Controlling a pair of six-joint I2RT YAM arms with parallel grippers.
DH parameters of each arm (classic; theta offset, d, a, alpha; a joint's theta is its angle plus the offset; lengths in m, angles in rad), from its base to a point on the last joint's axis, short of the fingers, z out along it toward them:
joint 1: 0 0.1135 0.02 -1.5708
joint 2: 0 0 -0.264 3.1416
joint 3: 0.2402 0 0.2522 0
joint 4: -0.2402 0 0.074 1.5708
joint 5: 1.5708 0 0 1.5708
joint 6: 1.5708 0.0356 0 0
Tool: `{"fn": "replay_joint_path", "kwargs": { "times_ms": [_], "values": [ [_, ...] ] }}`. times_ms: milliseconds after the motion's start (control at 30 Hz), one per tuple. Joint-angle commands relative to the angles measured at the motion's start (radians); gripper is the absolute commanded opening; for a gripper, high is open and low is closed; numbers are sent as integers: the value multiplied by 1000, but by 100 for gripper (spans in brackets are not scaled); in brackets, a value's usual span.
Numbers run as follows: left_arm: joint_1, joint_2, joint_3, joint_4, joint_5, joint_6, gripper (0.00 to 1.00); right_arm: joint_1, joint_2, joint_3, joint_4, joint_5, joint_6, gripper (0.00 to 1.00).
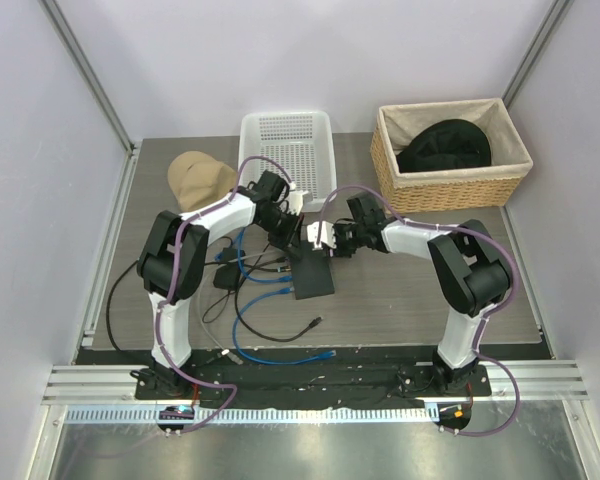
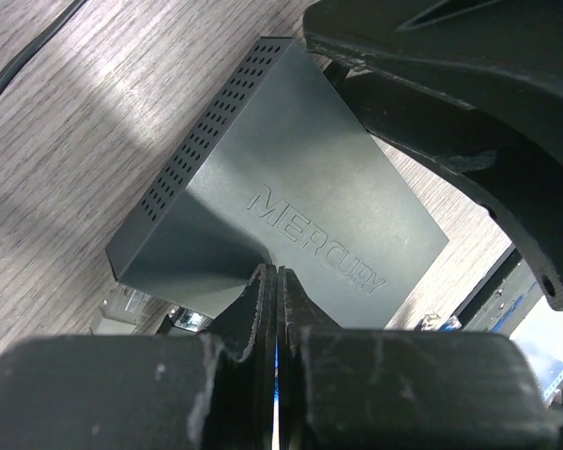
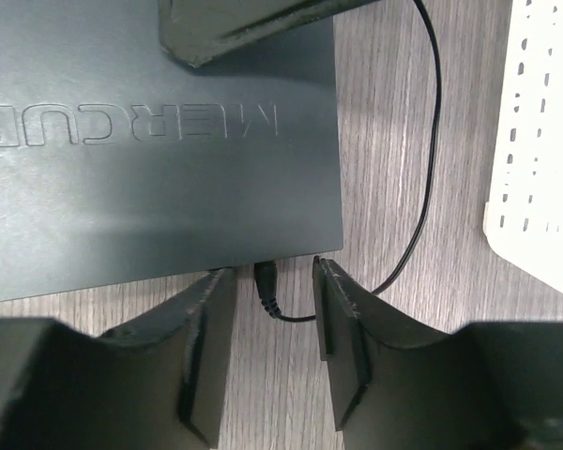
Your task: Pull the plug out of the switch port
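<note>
The switch [image 1: 312, 275] is a flat black box marked MERCURY [image 2: 291, 187] lying on the wooden table. My left gripper [image 2: 277, 272] is shut, its tips resting on the switch's top near one edge; it also shows in the top view [image 1: 292, 232]. A small black plug [image 3: 266, 281] with a thin black cord [image 3: 430, 141] sits in a port on the switch's [image 3: 150, 169] edge. My right gripper [image 3: 270, 269] is open, one finger on each side of the plug with a gap on both sides, and shows from above [image 1: 322, 240].
A white plastic basket [image 1: 285, 140] stands behind the switch, its corner close to the right gripper [image 3: 544, 141]. A wicker basket [image 1: 450, 150] with black cloth is back right. A tan cap [image 1: 200, 180], blue cables [image 1: 260, 290] and a black adapter [image 1: 228, 280] lie to the left.
</note>
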Motion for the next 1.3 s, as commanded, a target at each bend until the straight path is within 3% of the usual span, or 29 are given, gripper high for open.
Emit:
{"fn": "replay_joint_path", "kwargs": {
  "times_ms": [0,267,367,400,533,833,900,967,1000,1033,1100,1167,1267],
  "values": [
    [4,71,-44,-19,-120,26,0,11,29,51,-21,-11,-12,43],
    [9,80,-40,-18,-117,25,0,15,58,74,-79,-13,-27,35],
    [12,85,-43,-13,-117,17,0,15,76,123,-188,-19,-59,26],
    [14,89,-41,-13,-114,12,0,15,82,157,-223,-20,-75,16],
    [12,80,-38,-7,-107,5,0,14,108,229,-406,-25,-128,2],
    [12,104,-46,16,-111,8,0,17,249,494,-811,-66,-202,1],
    [12,109,-47,20,-111,3,0,20,247,489,-808,-41,-184,1],
    [14,114,-49,28,-108,-2,0,35,187,395,-625,10,-141,1],
    [14,118,-51,30,-105,-5,0,38,147,249,-527,47,-130,1],
    [15,118,-51,33,-100,-3,0,43,68,176,-324,70,-125,1],
    [21,118,-54,36,-91,-3,0,48,23,32,-158,113,-105,1],
    [26,121,-55,39,-91,-6,0,49,26,43,-186,101,-113,1],
    [31,124,-55,40,-88,-8,0,49,120,218,-449,44,-99,1]
  ]
}}
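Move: The power plug I want sits in the switch's right side, near its far corner, practically between my open right fingers: about 1 cm left and 1 cm lower. The switch's middle is some 4 cm back and 5 cm left of my right hand, the blue plugs about 8 back and 10 left. My shut left fingers are already on the lid; from them the switch's middle lies about 2 cm back, 2 right and 3 below, the plug 2 ahead and 7 right. I sink my right hand barely 1 cm as I shut its fingers on the power plug, tipping them some 20 degrees steeper, then ease most of that tilt back and shift about 1 cm back and slightly right, keeping the pinch. My shut left fingers stay on the switch's lid, creeping about 1 cm right and tilting slightly flatter. ##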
